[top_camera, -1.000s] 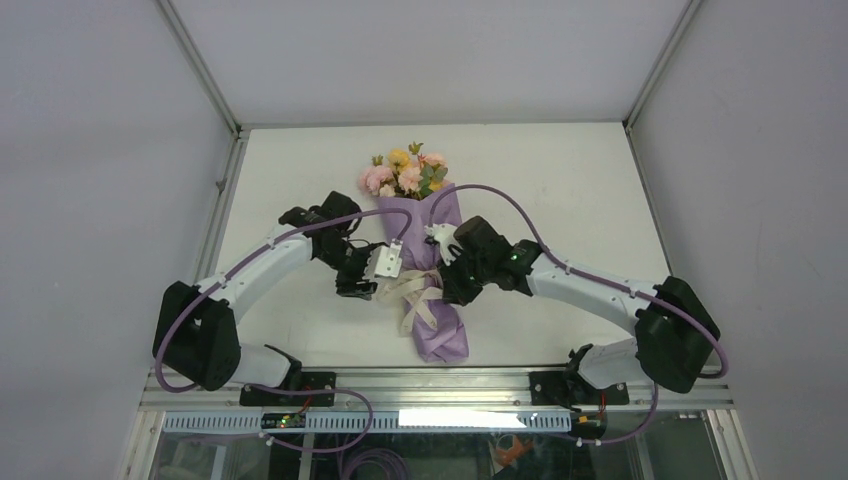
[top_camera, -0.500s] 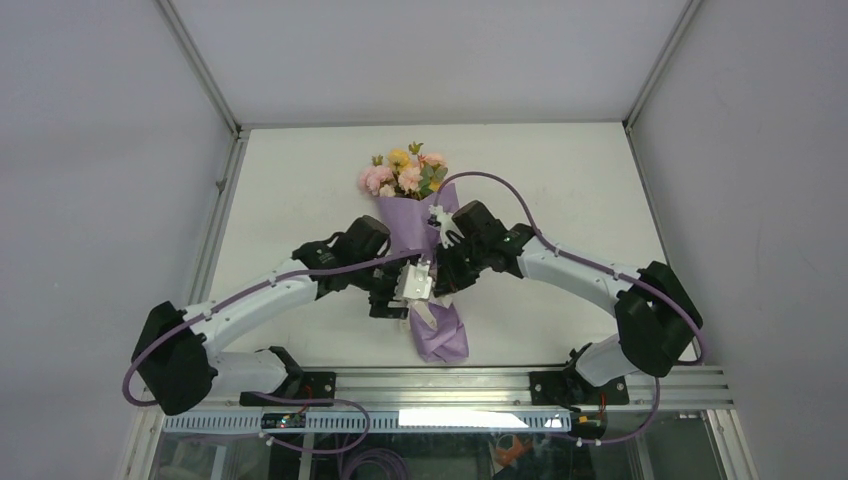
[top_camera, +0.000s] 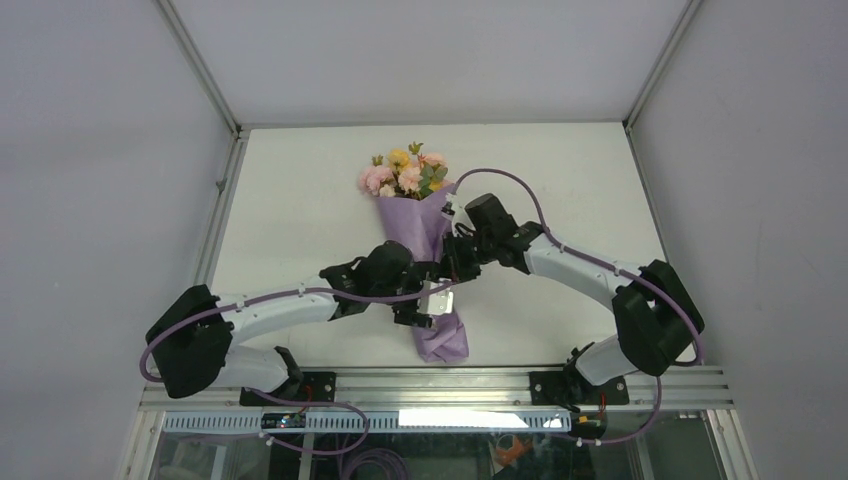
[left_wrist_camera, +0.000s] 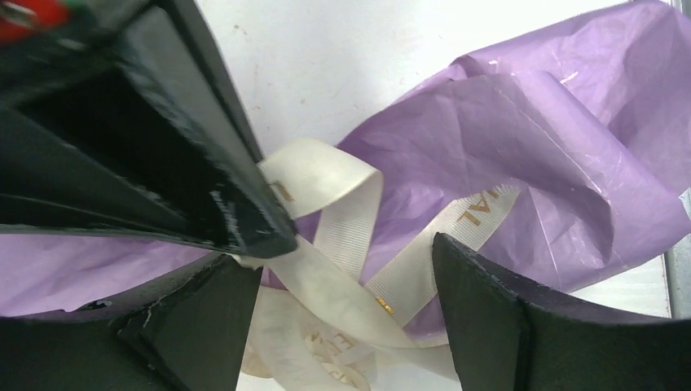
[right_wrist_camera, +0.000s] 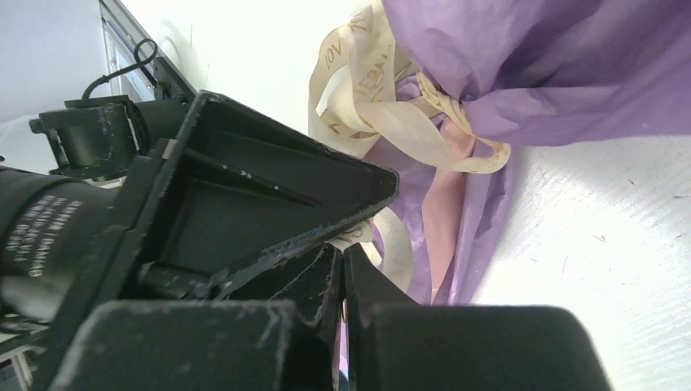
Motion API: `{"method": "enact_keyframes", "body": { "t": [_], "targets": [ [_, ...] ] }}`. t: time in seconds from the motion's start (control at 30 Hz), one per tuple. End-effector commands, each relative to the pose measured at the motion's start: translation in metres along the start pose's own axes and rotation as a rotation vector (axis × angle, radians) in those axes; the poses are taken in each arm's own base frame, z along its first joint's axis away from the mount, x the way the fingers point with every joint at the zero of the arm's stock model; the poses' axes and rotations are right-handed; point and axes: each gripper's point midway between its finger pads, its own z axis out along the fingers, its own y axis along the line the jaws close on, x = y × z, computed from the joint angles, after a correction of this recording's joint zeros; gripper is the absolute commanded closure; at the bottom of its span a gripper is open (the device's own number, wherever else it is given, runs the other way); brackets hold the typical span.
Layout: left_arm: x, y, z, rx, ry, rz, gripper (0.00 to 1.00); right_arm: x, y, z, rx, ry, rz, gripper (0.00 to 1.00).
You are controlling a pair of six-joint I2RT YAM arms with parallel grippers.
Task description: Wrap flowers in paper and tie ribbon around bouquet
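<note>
The bouquet lies lengthwise on the white table: the flowers (top_camera: 405,175) at the far end, the lilac paper (top_camera: 441,338) tapering toward me. The cream ribbon (left_wrist_camera: 346,216) is looped round the paper's (left_wrist_camera: 521,122) narrow waist, with loose loops (right_wrist_camera: 367,106) beside it. My right gripper (right_wrist_camera: 342,249) is shut on a strand of the ribbon just over the waist (top_camera: 452,262). My left gripper (left_wrist_camera: 346,261) stands open, its fingers (left_wrist_camera: 489,318) straddling the ribbon strands right beside the right gripper's tips (left_wrist_camera: 244,224). In the top view the left gripper (top_camera: 432,298) hangs over the bouquet's lower half.
The table's (top_camera: 300,190) metal frame rails (top_camera: 215,220) run along its left and right sides. Both arms cross over the bouquet's middle, close together. The paper's pink inner side (right_wrist_camera: 452,212) shows at a fold.
My left arm swung right, from beside the bouquet to over its waist, and its jaws opened wider. My right gripper drew back and away, still shut on the ribbon.
</note>
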Motion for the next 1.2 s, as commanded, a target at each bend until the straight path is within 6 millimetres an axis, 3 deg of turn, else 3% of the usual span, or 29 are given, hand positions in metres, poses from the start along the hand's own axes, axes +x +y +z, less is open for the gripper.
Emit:
{"method": "enact_keyframes", "body": {
  "t": [0.0, 0.17, 0.27, 0.37, 0.53, 0.67, 0.73, 0.83, 1.0, 1.17],
  "targets": [
    [-0.009, 0.009, 0.01, -0.064, -0.046, 0.05, 0.26, -0.015, 0.016, -0.004, -0.081, -0.045, 0.023, 1.0],
    [-0.003, 0.02, 0.019, -0.097, 0.003, -0.009, 0.52, -0.02, 0.022, -0.004, -0.104, -0.051, 0.038, 1.0],
    [0.001, 0.018, 0.019, -0.096, 0.011, -0.007, 0.79, -0.022, 0.022, -0.007, -0.098, -0.054, 0.041, 1.0],
    [0.006, 0.019, 0.016, -0.116, 0.029, -0.01, 1.0, -0.022, 0.021, -0.009, -0.097, -0.05, 0.048, 1.0],
    [-0.004, 0.026, 0.0, -0.154, 0.025, -0.112, 1.0, -0.028, 0.009, -0.026, -0.017, -0.047, 0.031, 0.78],
    [-0.01, 0.018, -0.009, -0.102, 0.007, -0.189, 0.96, -0.036, 0.005, -0.034, -0.024, -0.073, 0.037, 0.87],
    [-0.009, 0.02, -0.008, -0.108, 0.008, -0.223, 1.0, -0.035, 0.007, -0.029, -0.051, -0.057, 0.064, 0.86],
    [-0.01, 0.028, -0.008, -0.122, -0.002, -0.267, 1.0, -0.031, 0.005, -0.027, -0.052, -0.038, 0.069, 0.75],
    [-0.005, 0.02, -0.007, -0.069, -0.01, -0.305, 1.0, -0.04, -0.003, -0.042, -0.02, -0.123, -0.003, 0.45],
    [0.003, 0.026, -0.008, -0.099, 0.01, -0.365, 1.0, -0.06, 0.005, -0.047, -0.073, -0.297, 0.199, 0.37]
  ]
}}
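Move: The stretch of ribbon to grip runs between the left gripper's open fingers, about 2 cm ahead of the left hand point and 2 cm below it. The right gripper holds that ribbon just beyond; the stretch is roughly 2 cm back, 1 cm left and 4 cm below the right hand. From the left hand, the ribbon knot at the paper's waist lies some 4 cm ahead, 1 cm right and 5 cm down, and the paper's stem end about 9 cm back, 1 cm right and 5 cm down. Dip the left gripper about 2 cm down and 2 cm forward and shut it on the ribbon while the right keeps its pinch. Once the left has it, open the right fingers past halfway and draw them forward, right and up, about 5 cm in all, as the left lifts back up 2 cm, easing left and turning some 15 degrees counter-clockwise. ##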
